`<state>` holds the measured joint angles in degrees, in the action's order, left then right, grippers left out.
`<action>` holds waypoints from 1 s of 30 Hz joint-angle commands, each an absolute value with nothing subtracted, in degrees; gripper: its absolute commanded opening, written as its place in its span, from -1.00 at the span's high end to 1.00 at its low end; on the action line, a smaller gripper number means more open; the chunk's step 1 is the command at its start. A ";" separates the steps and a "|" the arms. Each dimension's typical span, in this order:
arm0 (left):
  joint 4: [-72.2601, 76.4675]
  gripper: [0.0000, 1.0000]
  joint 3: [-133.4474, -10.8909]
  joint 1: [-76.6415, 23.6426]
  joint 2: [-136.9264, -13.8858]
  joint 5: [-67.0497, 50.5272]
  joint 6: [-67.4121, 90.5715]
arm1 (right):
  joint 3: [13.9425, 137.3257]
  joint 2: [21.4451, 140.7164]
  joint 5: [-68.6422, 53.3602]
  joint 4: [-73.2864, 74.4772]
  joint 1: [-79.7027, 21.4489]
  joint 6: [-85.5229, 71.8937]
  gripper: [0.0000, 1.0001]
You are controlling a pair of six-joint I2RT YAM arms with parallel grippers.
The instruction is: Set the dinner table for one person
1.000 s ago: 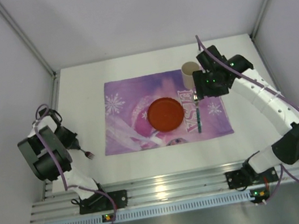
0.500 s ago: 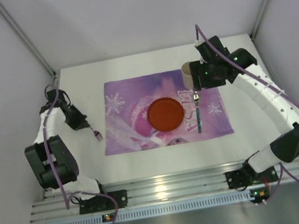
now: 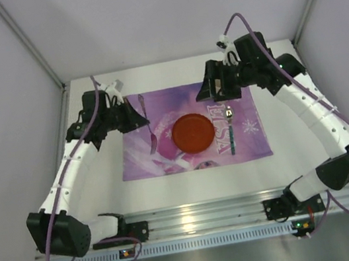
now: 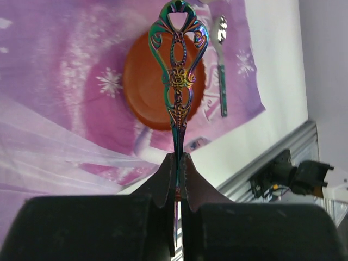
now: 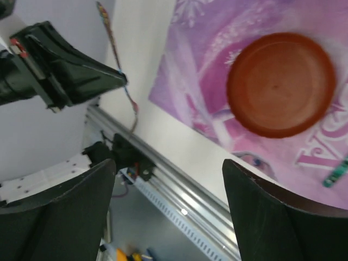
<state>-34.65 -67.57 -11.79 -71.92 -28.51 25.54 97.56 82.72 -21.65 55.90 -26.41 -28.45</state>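
My left gripper (image 3: 138,118) is shut on an ornate iridescent fork (image 3: 149,126) and holds it above the left part of the purple placemat (image 3: 149,161). In the left wrist view the fork's handle (image 4: 178,60) rises from between the closed fingertips (image 4: 178,159), over the red plate (image 4: 140,87). That red plate (image 3: 193,133) sits at the placemat's centre, with a spoon (image 3: 230,131) just to its right. My right gripper (image 3: 213,90) hangs open above the placemat's far right part, with nothing between its fingers (image 5: 168,163). The white dinner table (image 3: 102,176) carries it all.
A silver aluminium rail (image 3: 209,218) runs along the table's near edge, with both arm bases bolted to it. Grey walls close in the left, right and far sides. The right wrist view shows the left gripper (image 5: 70,76) with the fork (image 5: 130,100).
The left arm swung from the near left up and across to the placemat's left part, carrying the fork. The right gripper moved left over the spot where a cup stood and opened wider.
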 commanded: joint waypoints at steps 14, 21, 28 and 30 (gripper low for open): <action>-40.17 1.00 -76.99 -38.40 -74.27 -21.45 25.66 | 92.20 90.00 -39.38 31.38 -32.17 -43.42 -0.57; -40.60 1.00 -78.31 -39.29 -74.18 -20.04 25.84 | 89.21 87.81 -37.27 32.95 -32.08 -40.79 -0.06; -41.13 1.00 -78.31 -39.29 -74.36 -18.72 25.40 | 85.53 84.56 -36.30 34.54 -32.08 -39.38 0.18; -41.04 1.00 -78.40 -39.29 -74.44 -18.98 25.49 | 84.73 84.20 -35.95 34.19 -32.08 -39.29 0.31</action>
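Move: The left hand grips the fork at mid-length, handle pointing forward; from it the open right gripper is about 23 cm to the right, roughly level in reach and some 7 cm higher, and the plate is 17 cm right, 4 cm ahead and 22 cm below. From the right hand the fork lies about 23 cm left and 7 cm lower; the plate is 6 cm left, 2 cm ahead and 29 cm down, the spoon 11 cm right, the cup 15 cm ahead and 10 cm right. Rightward some 11 cm and back about 9, the left hand carries the fork to the right hand, turning 20 degrees clockwise with fingers still shut, then holds it nearly still. The right hand comes left to meet it, rolling its left side up, then sinks about 4 cm at the fork's handle end while its wide-open fingers close to roughly half their gap around the handle. ##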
